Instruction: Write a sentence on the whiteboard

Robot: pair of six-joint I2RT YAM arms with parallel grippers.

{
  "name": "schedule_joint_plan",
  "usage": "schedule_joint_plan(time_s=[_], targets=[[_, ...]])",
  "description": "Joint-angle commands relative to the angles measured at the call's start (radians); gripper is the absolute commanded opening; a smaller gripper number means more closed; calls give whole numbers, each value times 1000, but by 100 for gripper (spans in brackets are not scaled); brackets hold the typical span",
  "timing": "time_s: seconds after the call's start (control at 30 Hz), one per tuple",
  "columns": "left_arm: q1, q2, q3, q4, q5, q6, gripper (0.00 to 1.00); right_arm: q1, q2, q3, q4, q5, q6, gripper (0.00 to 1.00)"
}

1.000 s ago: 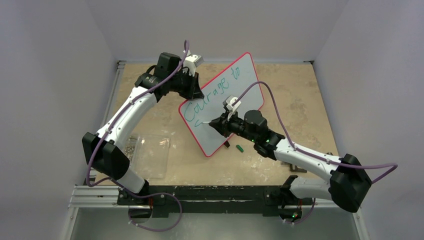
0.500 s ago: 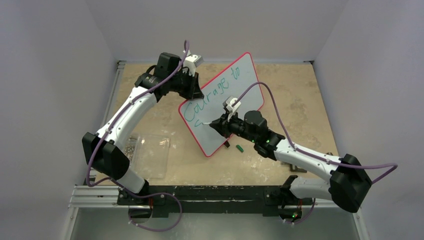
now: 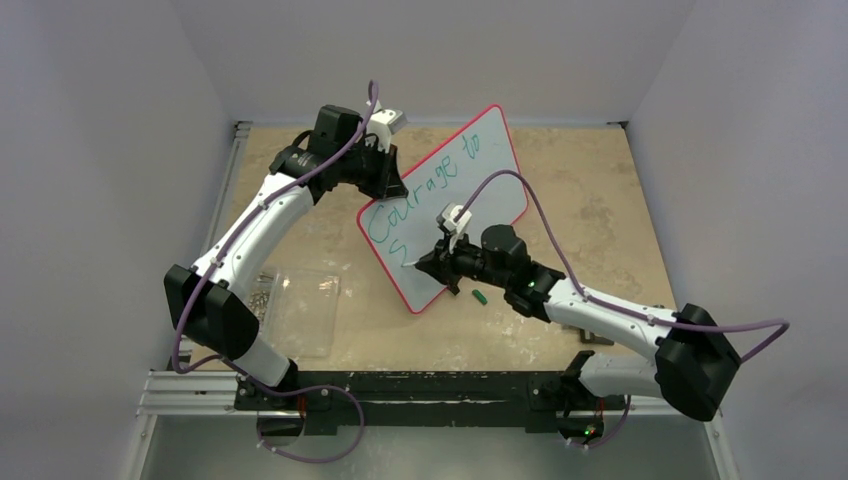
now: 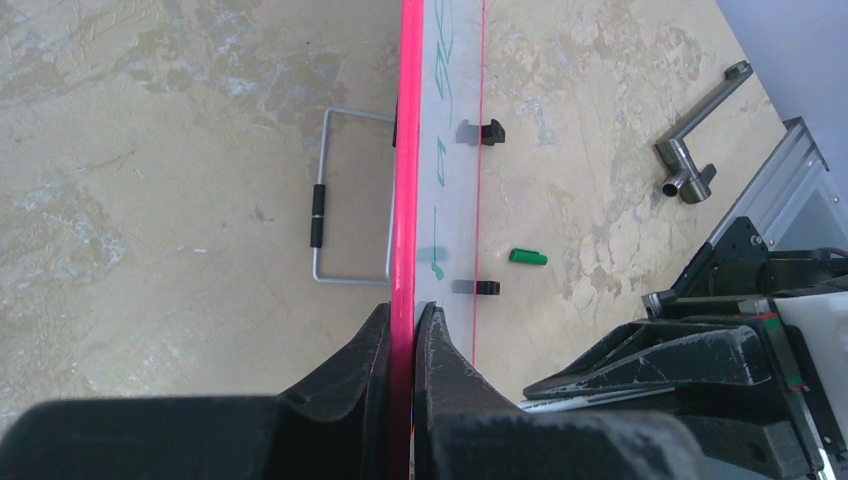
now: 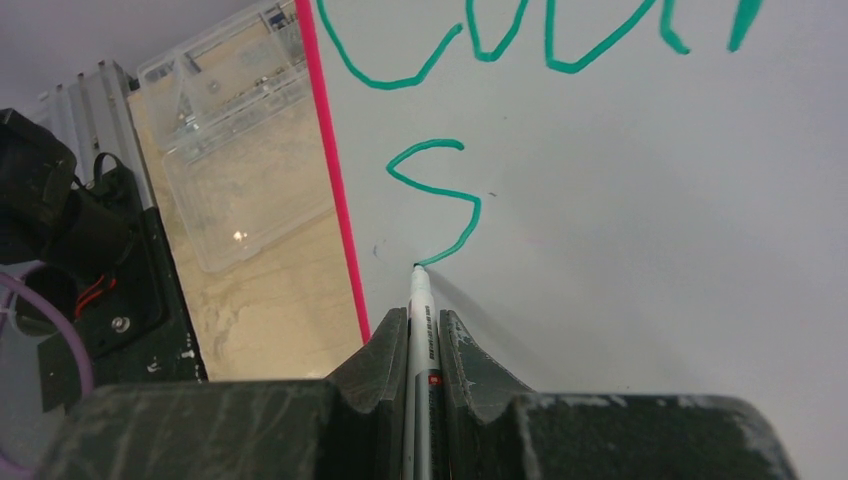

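The whiteboard [image 3: 470, 190] stands tilted on the table, white with a red-pink rim. My left gripper [image 3: 390, 188] is shut on its upper left edge; the left wrist view shows both jaws pinching the rim [image 4: 408, 200] at the gripper [image 4: 410, 318]. The sentence [image 3: 420, 185] reads "Courage to" in teal, with an "S" [image 5: 437, 200] starting a second line. My right gripper [image 5: 422, 322] is shut on a white marker [image 5: 420, 300] whose tip touches the board [image 5: 620, 230] at the bottom of the S. From above, the right gripper [image 3: 422, 263] sits at the board's lower left.
A clear plastic box [image 3: 300, 310] lies left of the board, near the left arm's base. A green marker cap [image 3: 479, 296] lies on the table by the board's lower edge. A metal crank [image 4: 690, 160] lies near the right arm. A wire stand [image 4: 335, 195] props the board from behind.
The right gripper has slid down and left along the board with the marker, turning a short stroke into a full S. The left arm and board have stayed still.
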Motion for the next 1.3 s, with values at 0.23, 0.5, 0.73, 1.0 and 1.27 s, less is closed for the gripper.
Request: schedule_joint_plan(time_s=[0.23,0.5,0.73,1.0,1.27], targets=[[8,2,-22,-100,-243,100,0,23,51,107,2,-25,-19,0],[8,1,-22,-102,-243,99,0,23,-7,178,11,-32,-1,0],[8,-1,-19,-102,-236,98,0,24,-84,160,14,71,9,0],[7,-3,-18,-102,-228,93,0,23,-119,87,1,216,20,0],[7,-4,-18,-102,-224,92,0,23,-90,63,11,216,19,0]])
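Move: The right hand's marker tip is already on the lower curve of the unfinished S, whose middle is about 3 cm ahead, 5 cm left and 1 cm above that hand. The bare spot beside the S's top, where the pen goes next, is some 5 cm ahead, 3 cm left and 4 cm up. The C of "Courage" stands roughly 4 cm ahead, 8 cm left and 8 cm up. From the left hand, on the board's top edge, the bare spot is about 5 cm back, 1 cm right and 7 cm below. The right hand, keeping its grip on the marker, draws on down and back a centimetre or so and a little left along the board to round off the S's lower curve, then swings left and up into the tail and comes off the board, climbing about 10 cm from its lowest point. It then turns back down some 3 cm while easing forward and to the right, yawing clockwise to end about 10 degrees round from where it began, with the tip near the board just right of the S's top, while the left hand keeps pinching the board's top edge in place. ##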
